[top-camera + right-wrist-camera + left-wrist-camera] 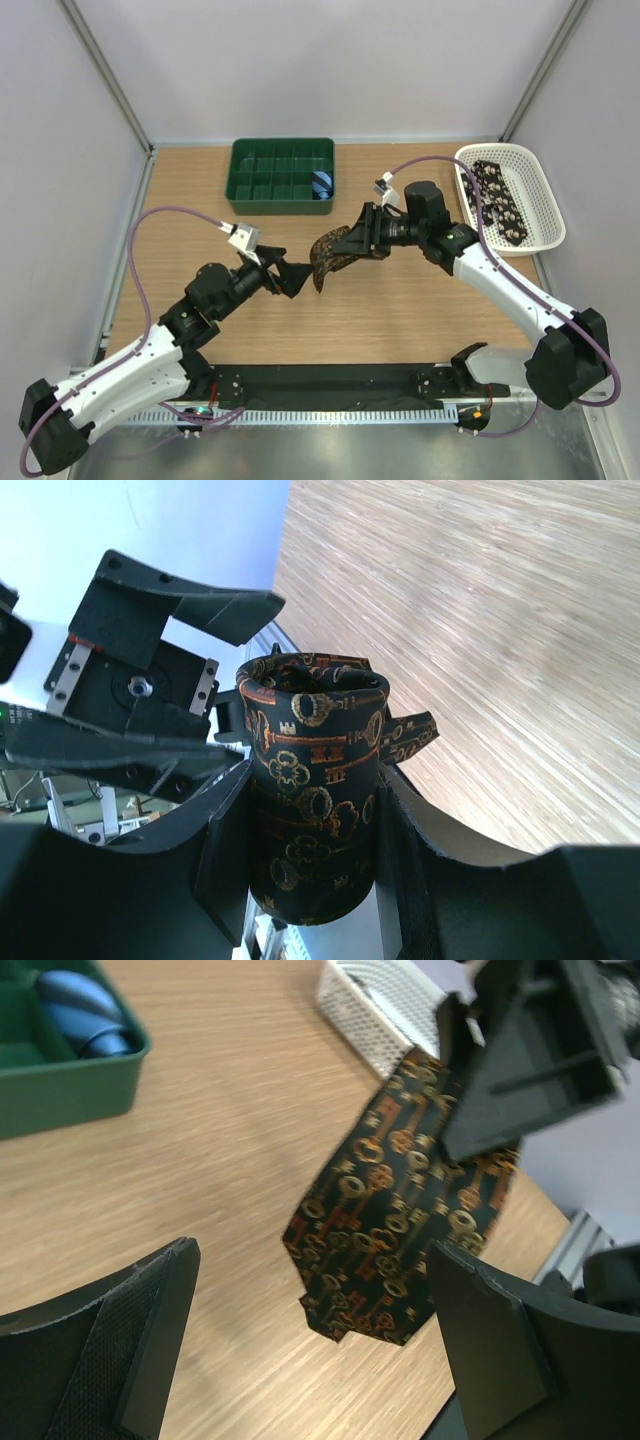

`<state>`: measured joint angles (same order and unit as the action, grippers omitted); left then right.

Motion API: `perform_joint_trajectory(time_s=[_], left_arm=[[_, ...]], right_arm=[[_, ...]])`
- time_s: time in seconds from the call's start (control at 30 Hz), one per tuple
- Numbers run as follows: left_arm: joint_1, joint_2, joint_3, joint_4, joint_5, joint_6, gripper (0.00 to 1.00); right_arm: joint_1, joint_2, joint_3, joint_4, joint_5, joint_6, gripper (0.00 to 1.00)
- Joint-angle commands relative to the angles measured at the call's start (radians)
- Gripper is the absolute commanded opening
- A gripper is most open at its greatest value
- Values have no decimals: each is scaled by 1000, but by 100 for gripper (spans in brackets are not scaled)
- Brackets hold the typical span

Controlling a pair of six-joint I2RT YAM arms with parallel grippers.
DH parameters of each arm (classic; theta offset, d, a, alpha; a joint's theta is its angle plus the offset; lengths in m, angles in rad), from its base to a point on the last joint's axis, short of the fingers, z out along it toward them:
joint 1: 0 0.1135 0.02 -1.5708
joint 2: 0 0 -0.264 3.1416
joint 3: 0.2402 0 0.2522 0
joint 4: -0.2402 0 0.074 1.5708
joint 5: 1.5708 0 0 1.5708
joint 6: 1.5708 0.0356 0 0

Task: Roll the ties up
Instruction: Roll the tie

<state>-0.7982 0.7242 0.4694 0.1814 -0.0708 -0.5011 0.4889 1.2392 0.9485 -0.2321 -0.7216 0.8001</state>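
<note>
A dark tie [330, 258] with gold and orange key prints is wound into a roll [315, 730] and hangs above the table's middle. My right gripper [356, 243] [312, 810] is shut on that roll, one finger on each side. A loose pointed end [385, 1250] of it hangs down. My left gripper [297, 280] [312, 1290] stands wide open just left of the tie, facing it, with nothing between its fingers. A second tie [500, 203], black with pale spots, lies flat in the white basket [548, 200].
A green divided tray [250, 190] stands at the back centre with a small blue striped roll [322, 184] in its right compartment. The white basket [375, 1010] is at the back right. Bare wooden tabletop [420, 310] lies under both grippers.
</note>
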Motion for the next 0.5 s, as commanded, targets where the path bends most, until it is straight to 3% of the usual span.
perform_joint_trajectory(time_s=[0.0, 0.1, 0.23, 0.47], left_arm=[[-4, -26, -58, 241, 233, 218, 100], [-6, -6, -90, 337, 370, 298, 100], [-6, 68, -23, 284, 497, 400, 100], [-6, 204, 92, 253, 513, 447, 100]], right_arm=[[-3, -14, 73, -71, -30, -44, 4], [-3, -9, 93, -125, -35, -76, 4], [-3, -17, 111, -216, -24, -151, 3], [4, -44, 118, -299, -6, -239, 3]])
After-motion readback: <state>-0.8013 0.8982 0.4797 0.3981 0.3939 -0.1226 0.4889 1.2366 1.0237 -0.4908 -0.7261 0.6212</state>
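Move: The left hand is empty and open. The tie's loose end hangs about 8 cm to its right and 2 cm ahead, roughly level. The tie roll in the right fingers is some 13 cm to its right and 3 cm ahead. The green box sits on the table about 38 cm ahead of the left hand, 7 cm left and 20 cm below. From the right hand, which grips the roll, the loose end is about 6 cm left, 1 cm back and 2 cm lower. Still pinching the tie roll, the right hand eases about 2 cm back and slightly right and down. The left hand, fingers wide open, travels about 6 cm right and nearly 4 cm back, while its wrist turns some 25 degrees clockwise and tips up, so the fingers swing round to face the hanging loose end and close in on it; contact there can't be seen. ##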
